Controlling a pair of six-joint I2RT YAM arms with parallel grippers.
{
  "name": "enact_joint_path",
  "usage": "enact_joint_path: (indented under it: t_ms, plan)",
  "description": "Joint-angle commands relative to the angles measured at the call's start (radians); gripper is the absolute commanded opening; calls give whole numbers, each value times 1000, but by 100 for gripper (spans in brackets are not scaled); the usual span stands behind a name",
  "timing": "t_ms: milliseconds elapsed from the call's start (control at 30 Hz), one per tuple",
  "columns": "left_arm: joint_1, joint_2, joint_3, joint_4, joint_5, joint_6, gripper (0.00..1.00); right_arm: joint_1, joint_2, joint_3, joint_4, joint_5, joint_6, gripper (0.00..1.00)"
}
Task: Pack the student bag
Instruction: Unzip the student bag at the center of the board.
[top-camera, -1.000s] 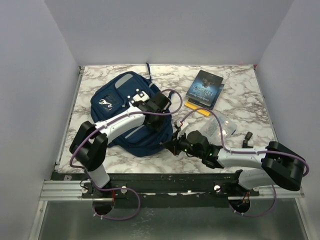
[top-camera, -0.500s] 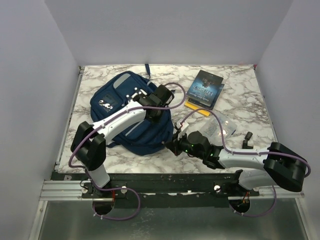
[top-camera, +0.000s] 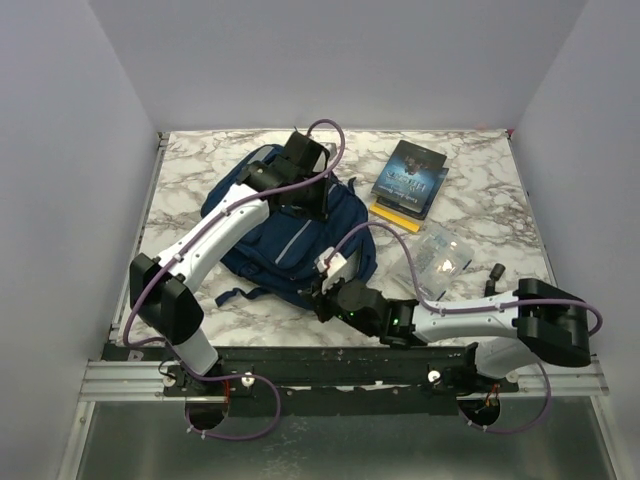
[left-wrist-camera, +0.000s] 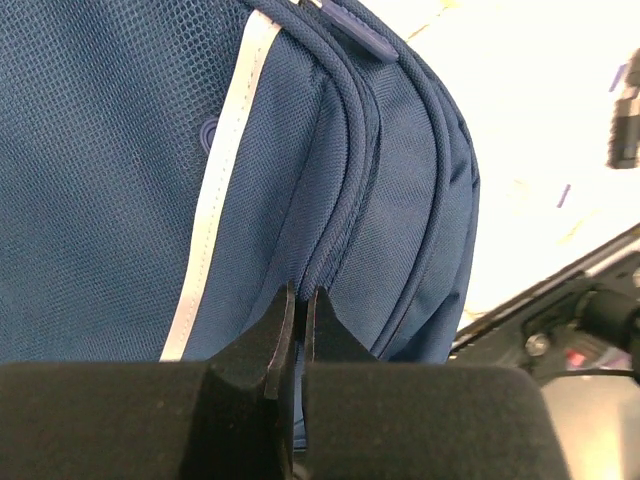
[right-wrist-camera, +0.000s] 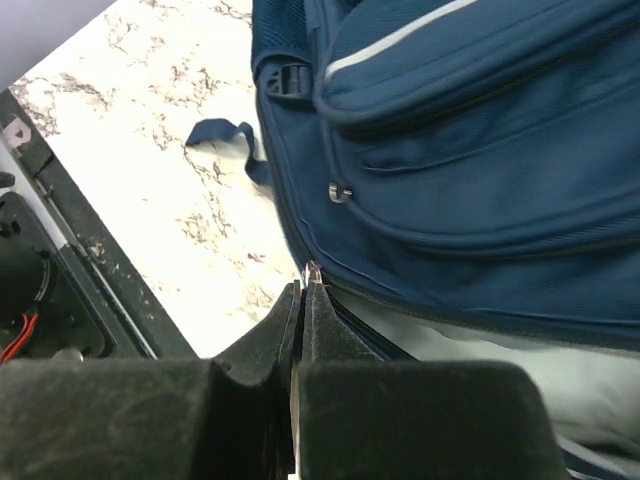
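The student bag (top-camera: 290, 245), navy with pale grey stripes, lies on the left half of the marble table, with its far end raised. My left gripper (top-camera: 314, 205) is shut on a ridge of its fabric; the left wrist view shows the jaws (left-wrist-camera: 300, 296) pinching a piped seam of the bag (left-wrist-camera: 120, 150). My right gripper (top-camera: 322, 300) is at the bag's near edge, shut on a small metal zipper pull (right-wrist-camera: 311, 268) that pokes out between its fingertips. Beside it the bag (right-wrist-camera: 480, 150) gapes along the zip and shows pale lining.
Two dark books (top-camera: 410, 178) lie at the back right on something yellow (top-camera: 392, 215). A clear plastic pouch (top-camera: 435, 255) and a small dark object (top-camera: 496, 272) lie at the right. A loose strap (top-camera: 232, 295) trails near the front edge.
The left gripper closed on the bag and moved toward the back, raising that end. The right gripper moved left along the bag's near edge, still shut.
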Motion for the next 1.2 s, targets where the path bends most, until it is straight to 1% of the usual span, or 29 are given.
enact_joint_path:
  t_ms: [0,100,267,433,533,600,633,733,767,833,933,1067,1167]
  plan:
    - [26,-45,111,61,166,-139,0,78,95,83,16,163,-34,1]
    - [31,-38,152,32,170,-141,0,96,170,130,56,188,-61,1]
    - [33,-53,157,27,207,-156,0,105,306,224,110,268,-125,1]
    - [34,-72,128,26,217,-146,0,106,434,294,273,332,-190,0]
    - [51,-103,86,27,192,-101,0,103,497,294,399,303,-193,0]
    - [57,-121,51,32,210,-45,0,104,509,312,352,222,-191,2]
    - [57,-131,37,32,205,-11,0,104,495,304,332,194,-173,8]
    - [58,-176,-23,32,114,99,0,103,380,240,243,124,-129,37]
    - [59,-194,-51,43,68,138,0,103,335,220,192,92,-122,44]
    - [59,-230,-109,75,13,215,0,103,230,184,73,46,-102,50]
    - [63,-272,-187,126,-36,305,0,102,67,149,-132,53,-47,55]
    - [68,-341,-300,220,-20,376,0,101,-128,63,-236,70,-41,58]
    - [69,-422,-417,324,29,451,0,100,-253,35,-298,146,-33,65]
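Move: The bag's lower left corner, where the zipper pull held in the right fingers is being taken, lies about 12 cm left of the right hand, 3 cm ahead and 4 cm below. The loose strap end lies some 15 cm left of that hand, level with it and about 8 cm lower; the pocket's pale stripe is roughly 12 cm ahead and 3 cm left, at about hand height. From the left hand the corner is around 11 cm back, 16 cm left and 12 cm lower. The main zipper's pull, still pinched by the right fingers, is drawn about 9 cm left along the bag's lower edge, sinking slightly and edging forward to the corner; the fingers then open and back off right and up, some 11 cm higher. The left hand keeps its pinch on the bag's piping, lifting it about 4 cm, then easing it left, down and slightly back. ##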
